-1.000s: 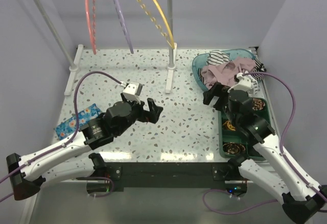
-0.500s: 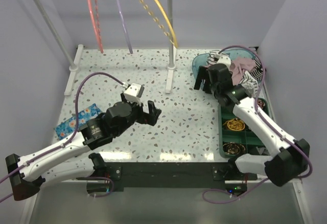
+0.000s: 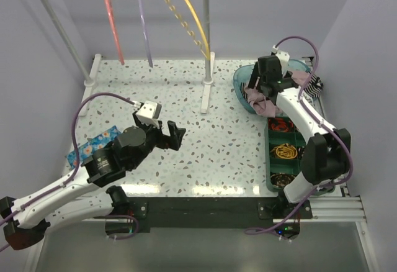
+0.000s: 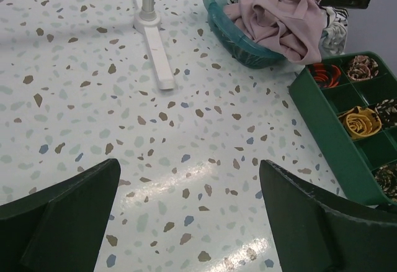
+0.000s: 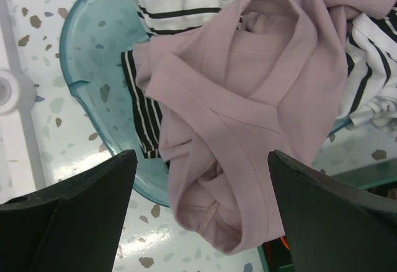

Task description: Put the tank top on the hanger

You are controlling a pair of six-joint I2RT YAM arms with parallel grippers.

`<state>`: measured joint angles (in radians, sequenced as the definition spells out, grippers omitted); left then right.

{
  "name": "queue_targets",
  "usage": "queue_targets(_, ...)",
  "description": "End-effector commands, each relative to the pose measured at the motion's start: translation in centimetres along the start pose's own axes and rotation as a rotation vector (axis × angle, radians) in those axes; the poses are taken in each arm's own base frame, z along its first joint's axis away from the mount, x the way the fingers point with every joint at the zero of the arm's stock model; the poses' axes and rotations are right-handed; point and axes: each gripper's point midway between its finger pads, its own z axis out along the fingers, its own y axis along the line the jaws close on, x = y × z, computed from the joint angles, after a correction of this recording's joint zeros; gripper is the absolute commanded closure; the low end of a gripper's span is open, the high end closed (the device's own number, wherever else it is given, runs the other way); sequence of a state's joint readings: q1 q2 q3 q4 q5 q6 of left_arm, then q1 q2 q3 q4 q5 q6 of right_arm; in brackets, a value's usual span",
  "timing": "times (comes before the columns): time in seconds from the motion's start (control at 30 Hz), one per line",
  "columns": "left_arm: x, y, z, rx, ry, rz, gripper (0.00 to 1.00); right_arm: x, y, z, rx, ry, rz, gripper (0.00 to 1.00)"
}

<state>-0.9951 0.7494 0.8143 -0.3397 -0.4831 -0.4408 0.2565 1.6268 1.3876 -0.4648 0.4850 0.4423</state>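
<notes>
The dusty-pink tank top [image 5: 248,98] lies crumpled on a striped garment in the teal basket [image 5: 87,42], with one fold hanging over the basket's near rim. My right gripper [image 5: 201,160] hovers open just above that fold, one finger on each side, neither touching the fabric. From above, the right gripper [image 3: 262,92] stands over the tank top [image 3: 255,101]. My left gripper [image 3: 170,134] is open and empty above the mid-table; its wrist view shows the tank top [image 4: 279,27] far ahead. The coral hanger [image 3: 111,20] hangs at the back left.
A lilac hanger [image 3: 144,23] and a yellow hanger [image 3: 186,14] hang beside the coral one. A white rack post [image 3: 206,92] stands mid-table. A green compartment tray [image 3: 273,160] sits at the right edge, and a blue floral cloth [image 3: 93,145] lies at the left.
My right arm has swung from over the green tray back to the basket and now sits above the tank top. The left arm has drifted slightly left. The hangers have swayed.
</notes>
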Motion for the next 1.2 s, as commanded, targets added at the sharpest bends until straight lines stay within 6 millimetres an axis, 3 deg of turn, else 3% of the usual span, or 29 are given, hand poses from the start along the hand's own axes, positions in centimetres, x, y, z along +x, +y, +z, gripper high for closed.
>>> queue_targets(0.0,-0.6,0.8,-0.2,-0.028,-0.027,0.017,0.0,-0.2,-3.4,-0.7,0.104,-0.061,0.019,0.1)
queue_targets(0.23,0.2,0.9,-0.4,-0.016,-0.012,0.021,0.0,1.7,-4.2,0.8,0.113,-0.006,0.043,0.11)
queue_targets(0.4,0.2,1.0,-0.6,-0.004,-0.033,0.012,0.0,3.3,-3.5,2.1,0.012,0.047,0.088,0.2)
queue_targets(0.57,0.3,0.8,-0.5,-0.005,-0.023,0.01,0.0,4.7,-4.0,3.0,0.017,0.09,0.109,0.3)
queue_targets(0.7,0.1,0.7,-0.6,0.003,-0.026,0.001,0.0,4.2,-3.9,2.9,-0.011,0.075,0.136,0.42)
queue_targets(1.0,-0.1,0.4,-0.6,0.001,-0.012,-0.026,0.0,5.2,-3.6,3.6,-0.032,0.117,0.133,0.45)
queue_targets(1.1,-0.1,0.2,-0.5,0.007,-0.004,-0.027,0.0,5.4,-3.2,3.8,-0.052,0.13,0.139,0.58)
queue_targets(1.17,-0.2,0.1,-0.5,0.009,-0.003,-0.028,0.0,4.6,-2.9,3.4,-0.061,0.124,0.149,0.72)
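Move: The pink tank top lies bunched in the blue basin, its middle nearly below the open right hand: some 9 cm down, 2 cm to the right and level fore and aft. A striped cloth lies about 9 cm beyond it, the stand's white foot roughly 20 cm to its left, and the green tray's middle some 20 cm back and 11 cm to its right. From the left hand, the top is around 17 cm ahead, 30 cm right and 16 cm lower. The pink tank top is what the right hand sinks onto, about 7 cm in all, slipping 2 to 3 cm back and to the right early on, then going almost straight down with its left side rolling up slightly. Low over the cloth, the fingers draw in from nearly wide open to about a third, closing around a raised fold of the top's near part. ##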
